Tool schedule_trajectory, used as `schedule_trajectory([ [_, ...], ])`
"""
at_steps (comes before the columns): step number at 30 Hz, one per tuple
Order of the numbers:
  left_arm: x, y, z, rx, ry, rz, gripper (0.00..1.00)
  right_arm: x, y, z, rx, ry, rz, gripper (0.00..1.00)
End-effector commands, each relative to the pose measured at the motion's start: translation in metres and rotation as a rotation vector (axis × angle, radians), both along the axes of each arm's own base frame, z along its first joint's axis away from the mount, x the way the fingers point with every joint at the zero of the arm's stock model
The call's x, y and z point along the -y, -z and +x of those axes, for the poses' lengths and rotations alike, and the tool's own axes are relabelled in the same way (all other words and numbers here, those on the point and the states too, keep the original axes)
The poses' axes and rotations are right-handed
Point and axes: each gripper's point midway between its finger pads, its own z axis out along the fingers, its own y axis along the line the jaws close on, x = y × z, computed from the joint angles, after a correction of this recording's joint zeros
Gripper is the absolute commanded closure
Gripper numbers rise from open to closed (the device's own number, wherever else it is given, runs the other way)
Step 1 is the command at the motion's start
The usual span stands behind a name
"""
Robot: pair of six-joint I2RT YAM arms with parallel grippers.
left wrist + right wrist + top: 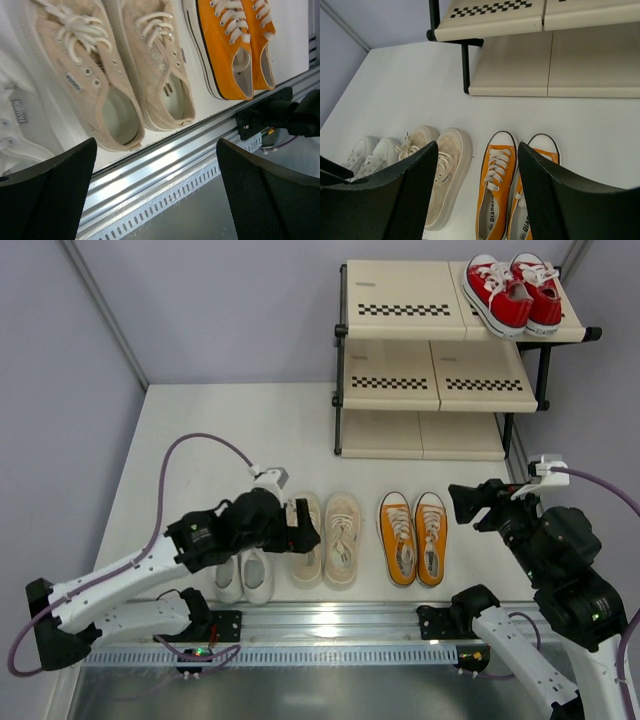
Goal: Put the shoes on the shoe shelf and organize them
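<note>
The shoe shelf (400,310) stands at the back right, with the red pair (512,295) on the right half of its top tier. Three pairs lie in a row on the table: white (245,578), cream-beige (325,538) and orange (413,537). My left gripper (303,525) hovers at the left cream-beige shoe (85,85), wide open and holding nothing; its arm covers part of the white pair. Hovering just right of the orange pair (495,190), my right gripper (462,502) is open and empty. The shelf's bottom tier (520,65) shows beyond it.
A metal rail (330,625) runs along the near table edge between the arm bases. Grey walls close the left side and the back. The shelf's black frame leg (465,67) stands on the table behind the shoes.
</note>
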Motion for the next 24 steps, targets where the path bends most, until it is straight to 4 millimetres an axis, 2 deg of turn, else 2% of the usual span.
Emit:
schedule_trajectory([
  [1,0.019,0.001,0.002,0.087,-0.059,0.114,0.00,0.020,0.023,-0.006,-0.082,0.120,0.010,0.31],
  [5,0.046,0.022,-0.005,0.053,-0.047,0.121,0.00,0.022,0.040,-0.005,-0.147,0.139,-0.002,0.22],
  [9,0.051,0.030,-0.005,0.051,-0.074,0.135,0.00,0.019,0.062,-0.006,-0.205,0.143,0.006,0.11],
  [10,0.052,0.032,-0.005,0.048,-0.075,0.148,0.00,0.017,0.066,-0.006,-0.208,0.131,0.014,0.05],
  [14,0.053,0.045,-0.002,0.040,-0.082,0.270,0.00,0.004,0.094,-0.007,-0.252,0.077,0.035,0.05],
  [20,0.057,0.065,0.001,0.042,-0.095,0.300,0.00,0.006,0.075,-0.006,-0.200,0.087,0.057,0.05],
  [24,0.055,0.078,0.004,0.042,-0.128,0.316,0.00,0.001,0.077,-0.006,-0.228,0.064,0.055,0.05],
])
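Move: The cream shoes lie as a pair about 9 cm ahead of the left hand, 6 cm to its right and some 16 cm below it; the white pair is about 16 cm to that hand's left and 5 cm ahead. From the right hand, the orange pair lies roughly 7 cm ahead, 6 cm to the left and 30 cm below, with the cream pair some 25 cm farther left, level with the orange one. Towards the cream pair the left hand sinks about 8 cm and shifts some 5 cm right, most of that shift coming first, its fingers staying wide open and its left side rolling up nearly 20 degrees. Over by the orange shoes the right hand drops about 10 cm towards them, tips its fingers down some 15 degrees and opens them fully; neither hand touches a shoe. ##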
